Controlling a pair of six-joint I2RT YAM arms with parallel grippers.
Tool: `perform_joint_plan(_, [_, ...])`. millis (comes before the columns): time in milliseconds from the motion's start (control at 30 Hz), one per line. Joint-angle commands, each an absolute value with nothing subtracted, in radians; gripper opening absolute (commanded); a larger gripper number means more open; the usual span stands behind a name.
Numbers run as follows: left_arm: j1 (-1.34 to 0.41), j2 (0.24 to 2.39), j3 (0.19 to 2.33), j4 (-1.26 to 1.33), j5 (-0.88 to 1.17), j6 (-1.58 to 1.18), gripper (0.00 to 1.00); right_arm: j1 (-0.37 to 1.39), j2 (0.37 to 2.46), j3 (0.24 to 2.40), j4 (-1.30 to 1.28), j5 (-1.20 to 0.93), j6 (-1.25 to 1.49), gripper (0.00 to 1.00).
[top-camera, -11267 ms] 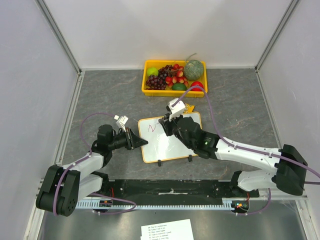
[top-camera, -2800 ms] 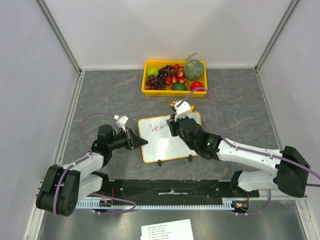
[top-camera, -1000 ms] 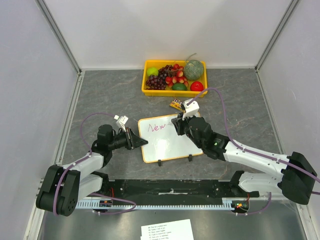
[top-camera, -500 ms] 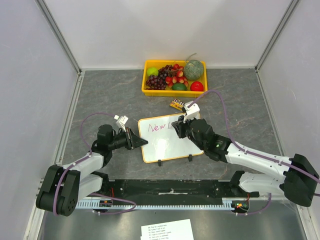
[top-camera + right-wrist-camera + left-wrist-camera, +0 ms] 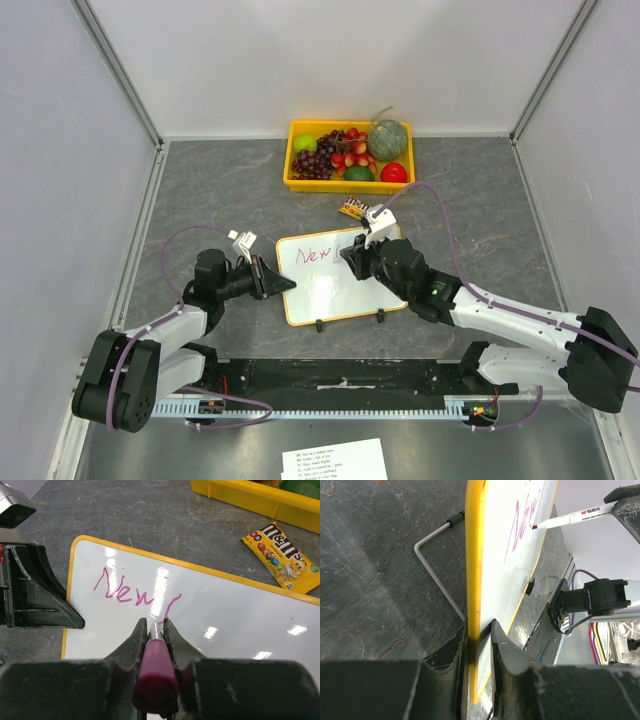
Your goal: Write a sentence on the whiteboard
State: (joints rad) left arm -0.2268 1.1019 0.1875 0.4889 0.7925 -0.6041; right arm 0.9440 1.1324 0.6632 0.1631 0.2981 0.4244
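Observation:
The whiteboard [image 5: 330, 292] with its orange-yellow frame lies tilted in the middle of the table. My left gripper [image 5: 276, 283] is shut on its left edge [image 5: 475, 555], one finger on each face [image 5: 479, 626]. The sentence [image 5: 125, 591] reads "New" in pink, followed by one fresh curved stroke [image 5: 318, 256]. My right gripper [image 5: 155, 622] is shut on a pink-capped marker [image 5: 156, 672]. The marker's tip [image 5: 570, 517] touches the board just right of the lettering. In the top view the right gripper [image 5: 350, 255] hides the marker.
A yellow bin of fruit [image 5: 348, 155] stands at the back. A yellow M&M's bag [image 5: 352, 208] lies just beyond the board's far edge [image 5: 282, 557]. A bent wire stand [image 5: 437, 575] lies behind the board. A printed paper sheet [image 5: 335, 460] lies at the near edge.
The right gripper has slid the marker slightly right and nearer over the board, and the pink lettering has grown from one stroke to "New" plus a new stroke. The left gripper has not moved.

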Motion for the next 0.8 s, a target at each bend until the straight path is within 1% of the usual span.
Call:
perform_joint_plan(0, [-0.229,1.106,0.186,0.511,0.749,-0.563,0.02,0.937,1.158,0.686,0.169,0.287,0.434,0.0])
perform_joint_plan(100, [-0.23,1.108,0.187,0.511,0.749,-0.563,0.02,0.936,1.132,0.696,0.179,0.273,0.443,0.0])
perform_joint_plan(233, [-0.229,1.106,0.187,0.511,0.747,-0.563,0.02,0.91,1.069,0.695,0.227,0.187,0.469,0.0])
perform_joint_plan(500, [-0.23,1.104,0.186,0.511,0.746,-0.564,0.02,0.744,0.993,0.68,0.275,-0.038,0.523,0.0])
perform_joint_plan(767, [-0.232,1.104,0.186,0.511,0.746,-0.564,0.02,0.724,1.025,0.727,0.178,-0.006,0.394,0.0])
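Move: The unfinished "s" on the slanted whiteboard lies under the marker tip, about 3 cm left of the right hand, 1 cm ahead and 3 cm below. The written "New" is some 8 cm left and 2 cm ahead; the yellow candy bag lies about 20 cm ahead, 5 cm right and 16 cm below. From the left hand, the "s" is roughly 9 cm right, 5 cm ahead and 5 cm higher. The "s" gets its short tail first, the marker tip still on the board as the right hand eases barely half a centimetre left. Then the hand lifts the tip off and swings up about 6 cm, also right and a little forward, away from the letters, its fingers tipping up some 10 degrees and keeping their hold on the marker; at the end it just starts to sink. The left fingers stay on the board's left edge. ##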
